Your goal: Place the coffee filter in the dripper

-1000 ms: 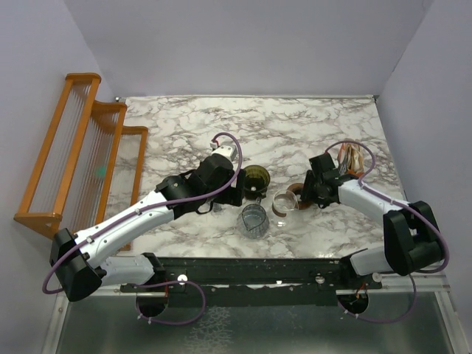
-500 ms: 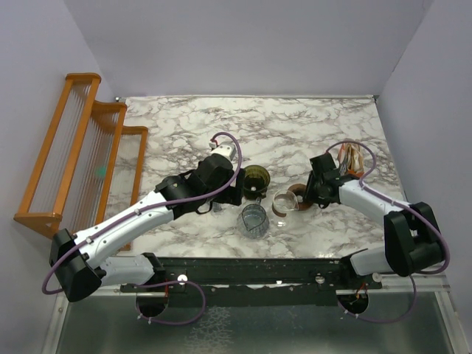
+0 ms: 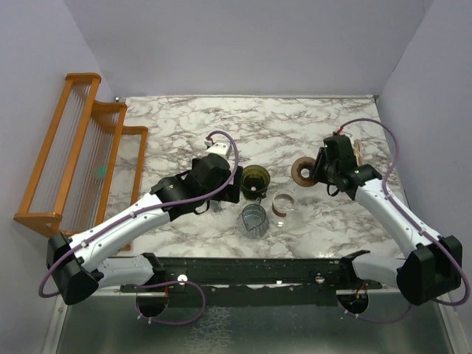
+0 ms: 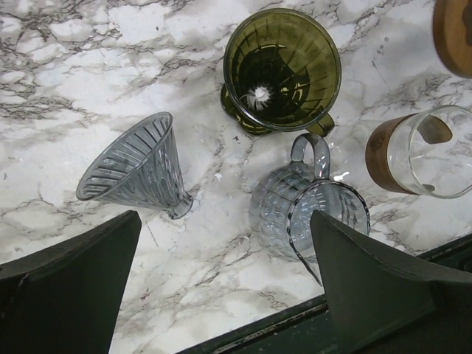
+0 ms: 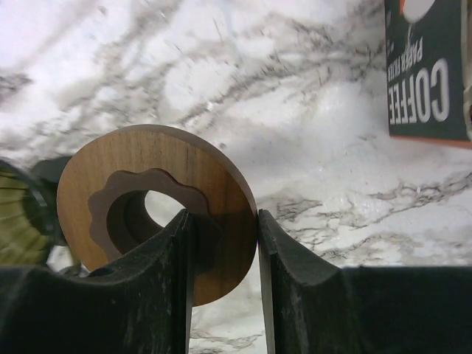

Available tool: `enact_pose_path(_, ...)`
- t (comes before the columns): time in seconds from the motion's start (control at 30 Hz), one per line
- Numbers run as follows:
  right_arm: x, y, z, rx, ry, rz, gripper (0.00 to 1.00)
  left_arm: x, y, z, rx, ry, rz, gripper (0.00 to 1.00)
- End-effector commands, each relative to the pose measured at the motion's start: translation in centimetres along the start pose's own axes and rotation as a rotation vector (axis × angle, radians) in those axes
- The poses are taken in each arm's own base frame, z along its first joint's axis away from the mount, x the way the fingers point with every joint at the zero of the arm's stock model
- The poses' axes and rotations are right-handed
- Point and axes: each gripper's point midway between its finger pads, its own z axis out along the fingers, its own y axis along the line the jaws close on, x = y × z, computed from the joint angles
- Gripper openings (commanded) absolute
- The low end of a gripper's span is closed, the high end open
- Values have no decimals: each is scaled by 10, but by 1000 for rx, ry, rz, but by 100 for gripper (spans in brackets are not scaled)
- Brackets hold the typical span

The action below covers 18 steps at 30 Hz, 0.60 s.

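The dripper [image 3: 256, 179] is the dark olive-green cone standing upright mid-table, its mouth empty [image 4: 284, 70]; a sliver of it shows at the left edge [image 5: 13, 221] of the right wrist view. The coffee filter is at the far right. My left gripper [image 3: 233, 193] hovers just left of the dripper, open [image 4: 225, 295], with nothing between its fingers. My right gripper [image 3: 311, 174] is shut [image 5: 221, 221] on a brown wooden disc with a hole [image 5: 155, 210] [image 3: 301, 171], held in the air to the right of the dripper.
A clear glass cup with a handle [image 4: 310, 210] lies near the front edge [image 3: 253, 220]. A clear ribbed cone [image 4: 136, 169] lies on its side. A brown-banded glass [image 3: 283, 203] stands right of the cup. A coffee paper filter pack [image 5: 428, 70] lies far right. An orange rack [image 3: 81, 147] stands at the left.
My right gripper closed on the wooden disc and lifted it up and back from beside the brown-banded glass. My left gripper opened wider and stayed by the dripper.
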Motion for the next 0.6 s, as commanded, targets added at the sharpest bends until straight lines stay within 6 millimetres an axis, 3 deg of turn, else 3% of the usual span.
enact_pose_path(0.0, -38, 17, -35, -90, -93, -32, 0, -16, 10, -11, -43, -67, 16, 99)
enact_pose_path(0.23, -66, 65, -77, -337, -111, -79, 0, -21, 18, -17, -79, -83, 39, 99)
enact_pose_path(0.57, -53, 119, -104, -542, -31, -217, 1, -47, 28, -46, -105, -178, 15, 99)
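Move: The right hand already holds the wooden ring, some 12 cm above the table; the glass jug stands about 18 cm to its left and 11 cm back, the brown-collared glass 10 cm left and 7 cm back, the green cup 17 cm left and level with it, all some 7 cm lower. The ribbed glass dripper lies about 3 cm ahead, 4 cm left and 14 cm below the open left hand. Right hand, still pinching the wooden ring, lifts about 12 cm, veering left; open left hand eases up and left. ##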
